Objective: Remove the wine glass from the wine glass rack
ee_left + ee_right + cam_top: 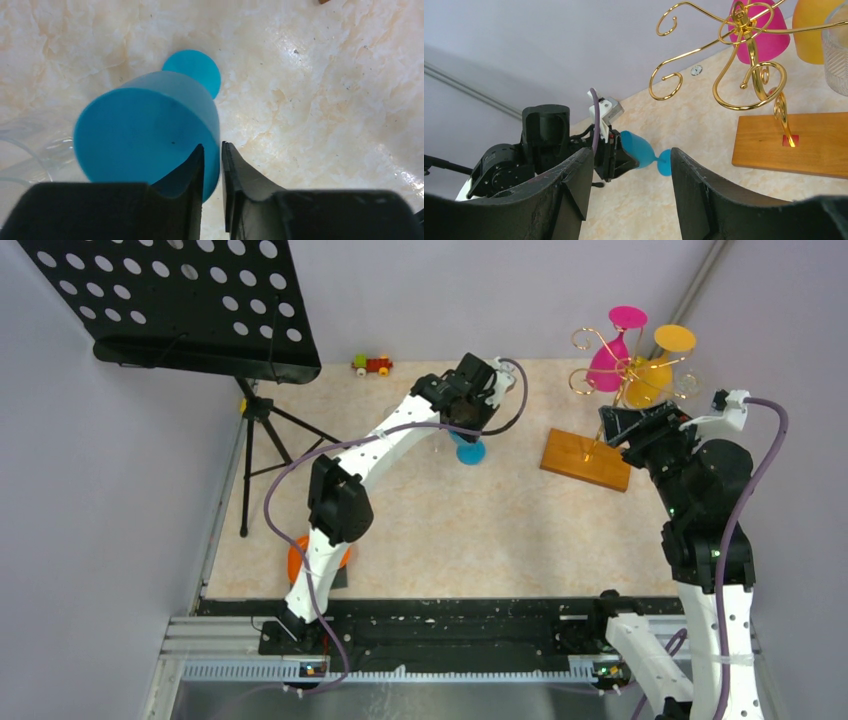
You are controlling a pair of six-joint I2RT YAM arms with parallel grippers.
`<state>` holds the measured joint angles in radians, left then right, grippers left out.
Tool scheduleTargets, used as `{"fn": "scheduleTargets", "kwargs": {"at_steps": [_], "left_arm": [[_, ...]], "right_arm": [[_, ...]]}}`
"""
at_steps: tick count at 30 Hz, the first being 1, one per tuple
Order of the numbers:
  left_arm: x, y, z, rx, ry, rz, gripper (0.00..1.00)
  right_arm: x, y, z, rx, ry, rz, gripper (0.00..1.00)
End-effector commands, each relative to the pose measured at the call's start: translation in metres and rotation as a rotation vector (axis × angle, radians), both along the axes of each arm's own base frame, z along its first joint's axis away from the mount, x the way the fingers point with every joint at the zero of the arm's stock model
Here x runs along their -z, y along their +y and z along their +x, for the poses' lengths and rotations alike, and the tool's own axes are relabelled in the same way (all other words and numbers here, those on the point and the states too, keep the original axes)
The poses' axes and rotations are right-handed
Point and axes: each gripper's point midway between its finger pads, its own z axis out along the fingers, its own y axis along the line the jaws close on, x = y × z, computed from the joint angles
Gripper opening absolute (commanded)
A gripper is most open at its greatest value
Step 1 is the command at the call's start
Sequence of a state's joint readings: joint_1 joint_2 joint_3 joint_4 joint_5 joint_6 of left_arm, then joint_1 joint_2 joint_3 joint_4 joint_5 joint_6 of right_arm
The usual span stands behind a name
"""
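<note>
A blue wine glass (pixel 468 450) stands on the table, off the wine glass rack (pixel 600 375). My left gripper (pixel 212 145) straddles its rim (pixel 145 135), one finger inside the bowl and one outside. The jaws are slightly parted, with a thin gap beside the wall. The gold rack on its wooden base (pixel 794 145) holds a pink glass (pixel 769 35), an orange one (pixel 811 30) and a clear one (pixel 836 55), all upside down. My right gripper (pixel 631 150) is open and empty, just right of the rack base (pixel 585 460).
A black music stand (pixel 200 310) on a tripod fills the back left. A small toy train (pixel 372 364) sits at the far edge. An orange disc (pixel 300 555) lies by the left arm's base. Something clear (pixel 30 150) lies left of the blue glass.
</note>
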<state>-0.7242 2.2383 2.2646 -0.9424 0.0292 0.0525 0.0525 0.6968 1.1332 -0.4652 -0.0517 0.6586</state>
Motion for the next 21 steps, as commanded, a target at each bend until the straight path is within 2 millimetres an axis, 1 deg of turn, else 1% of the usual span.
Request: {"fn": "scheduleTargets", "kwargs": {"at_steps": [1, 4, 8, 11, 15, 16, 21], "left_arm": [[-0.025, -0.016, 0.013, 0.012, -0.069, -0.080, 0.27], [-0.037, -0.018, 0.019, -0.010, -0.104, -0.106, 0.37], [-0.055, -0.019, 0.026, -0.050, -0.146, -0.151, 0.43], [-0.074, -0.019, 0.028, -0.055, -0.183, -0.189, 0.47], [-0.097, -0.021, 0.022, -0.058, -0.198, -0.260, 0.55], [-0.107, -0.020, 0.020, -0.052, -0.210, -0.281, 0.57], [-0.126, -0.014, 0.012, -0.059, -0.225, -0.332, 0.58]], "right_arm": [[-0.010, 0.004, -0.002, -0.018, -0.029, 0.011, 0.59], [-0.009, 0.005, -0.002, -0.020, -0.024, 0.013, 0.59], [-0.009, 0.005, -0.002, -0.022, -0.024, 0.013, 0.59], [-0.009, 0.004, -0.002, -0.021, -0.024, 0.012, 0.59], [-0.007, 0.007, -0.001, -0.038, -0.014, 0.007, 0.59], [-0.007, 0.009, -0.001, -0.046, -0.014, 0.006, 0.59], [-0.005, 0.020, 0.002, -0.115, 0.000, -0.001, 0.59]]}}
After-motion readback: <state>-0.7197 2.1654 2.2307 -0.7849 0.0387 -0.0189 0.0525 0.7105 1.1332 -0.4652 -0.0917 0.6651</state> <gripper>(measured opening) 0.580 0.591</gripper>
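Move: The blue wine glass stands tilted right at my left hand, its upper wall between my barely parted fingertips; its middle is about 2 cm ahead, 1 cm left and 8 cm below. One clear glass stands some 8 cm farther left of it, another about 15 cm left. The rack's board lies roughly 23 cm to my left hand's right, level with it and 15 cm lower. From my right hand the blue glass is about 14 cm ahead, 24 cm left and 32 cm down. I spread my left fingers from a narrow gap to more than half open, one over the bowl and the other outside its wall, letting the blue glass go. Meanwhile my left hand climbs about 5 cm, faster towards the end, easing some 2 cm forward and 2 cm right as the fingers tip up about 10 degrees, forward and right, from their steep downward slant. ##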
